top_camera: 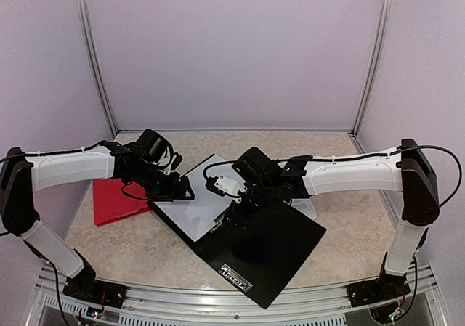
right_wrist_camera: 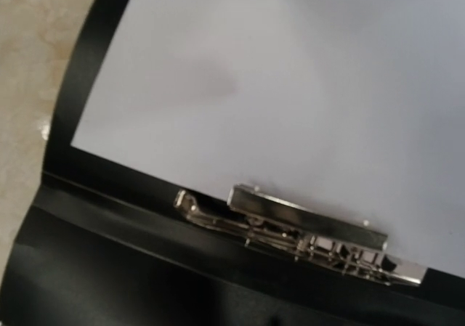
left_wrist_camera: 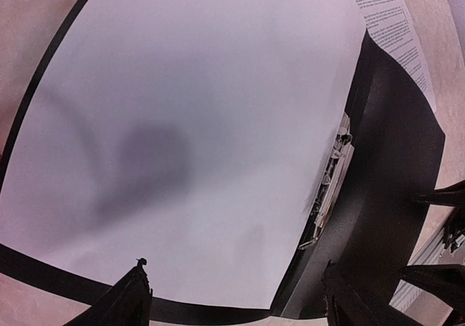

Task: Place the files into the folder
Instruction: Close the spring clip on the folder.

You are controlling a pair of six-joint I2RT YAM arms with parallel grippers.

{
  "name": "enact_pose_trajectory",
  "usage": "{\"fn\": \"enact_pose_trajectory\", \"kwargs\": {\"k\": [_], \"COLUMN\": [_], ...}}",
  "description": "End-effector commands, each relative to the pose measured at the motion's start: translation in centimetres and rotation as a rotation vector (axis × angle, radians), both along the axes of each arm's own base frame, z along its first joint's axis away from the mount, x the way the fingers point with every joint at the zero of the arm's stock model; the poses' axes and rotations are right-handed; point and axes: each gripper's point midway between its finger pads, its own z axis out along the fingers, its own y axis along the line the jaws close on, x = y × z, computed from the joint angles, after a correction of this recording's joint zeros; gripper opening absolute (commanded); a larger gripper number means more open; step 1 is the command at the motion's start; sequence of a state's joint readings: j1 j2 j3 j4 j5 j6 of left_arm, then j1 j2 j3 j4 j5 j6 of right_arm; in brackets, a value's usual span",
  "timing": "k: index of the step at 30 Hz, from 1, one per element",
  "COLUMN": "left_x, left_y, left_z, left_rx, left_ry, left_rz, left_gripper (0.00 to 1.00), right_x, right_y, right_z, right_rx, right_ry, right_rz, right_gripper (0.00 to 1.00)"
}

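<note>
The black folder [top_camera: 272, 250] lies open in the middle of the table. A blank white sheet [top_camera: 192, 210] of the files rests on its left half, one edge at the metal clip [right_wrist_camera: 305, 231] along the spine. A printed sheet [left_wrist_camera: 385, 21] sticks out from under the folder's far side. My left gripper [left_wrist_camera: 240, 304] hovers low over the blank sheet [left_wrist_camera: 203, 123], its fingers [left_wrist_camera: 127, 300] wide apart and open with nothing between them. My right gripper [top_camera: 243, 197] sits over the clip at the spine. Its fingers are out of its wrist view, which shows only clip, sheet [right_wrist_camera: 290, 72] and black cover.
A red folder [top_camera: 116, 199] lies at the left, partly under the left arm. The printed sheet's corner [top_camera: 306, 208] shows at the black folder's right edge. White walls enclose the table on three sides, and a metal rail [top_camera: 218, 304] runs along the near edge.
</note>
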State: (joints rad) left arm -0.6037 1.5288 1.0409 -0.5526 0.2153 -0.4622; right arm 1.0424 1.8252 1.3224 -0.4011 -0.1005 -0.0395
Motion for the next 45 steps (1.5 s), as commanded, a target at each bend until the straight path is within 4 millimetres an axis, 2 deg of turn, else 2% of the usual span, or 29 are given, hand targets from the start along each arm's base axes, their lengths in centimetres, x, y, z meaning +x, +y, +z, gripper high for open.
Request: {"fn": "enact_pose_trajectory", "kwargs": {"k": [1, 5, 23, 38, 45], "left_x": [0.4, 0.5, -0.2, -0.5, -0.9], "left_y": [-0.7, -0.4, 0.6, 0.7, 0.7], "left_z": [-0.1, -1.6, -6.8, -8.8, -9.4], "left_rx": [-0.087, -0.083, -0.031, -0.019, -0.022], "left_ry": [0.034, 0.087, 0.207, 0.237, 0.248], "left_rz": [0.017, 0.025, 0.030, 0.020, 0.015], "left_gripper": [0.79, 0.79, 0.79, 0.79, 0.78], "right_x": [-0.1, -0.2, -0.3, -0.5, -2.2], "right_y": [0.8, 1.0, 1.6, 2.1, 2.8], "right_z": [-1.1, -1.7, -1.6, -1.7, -1.9], "right_rx": [-0.024, -0.030, -0.041, -0.071, -0.078], "right_ry": [0.022, 0.033, 0.034, 0.033, 0.009], "right_rz": [0.009, 0.015, 0.031, 0.065, 0.179], "right_gripper": [0.60, 0.60, 0.60, 0.60, 0.56]}}
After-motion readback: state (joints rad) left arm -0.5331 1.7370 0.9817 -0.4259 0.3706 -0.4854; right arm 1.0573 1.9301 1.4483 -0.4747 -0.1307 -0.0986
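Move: The spring clip lies about 5 cm left of the right hand, about 1 cm ahead and 7 cm below it; the metal plate on the black cover is some 17 cm straight back of that hand. From the left hand, the white sheet's middle is some 4 cm ahead, 5 cm right and 8 cm down, the clip about 12 cm right and 3 cm back, and the red folder roughly 19 cm left, 8 cm ahead. Open left hand sinks about 7 cm towards the white sheet; right eases 2 cm left towards the clip. ##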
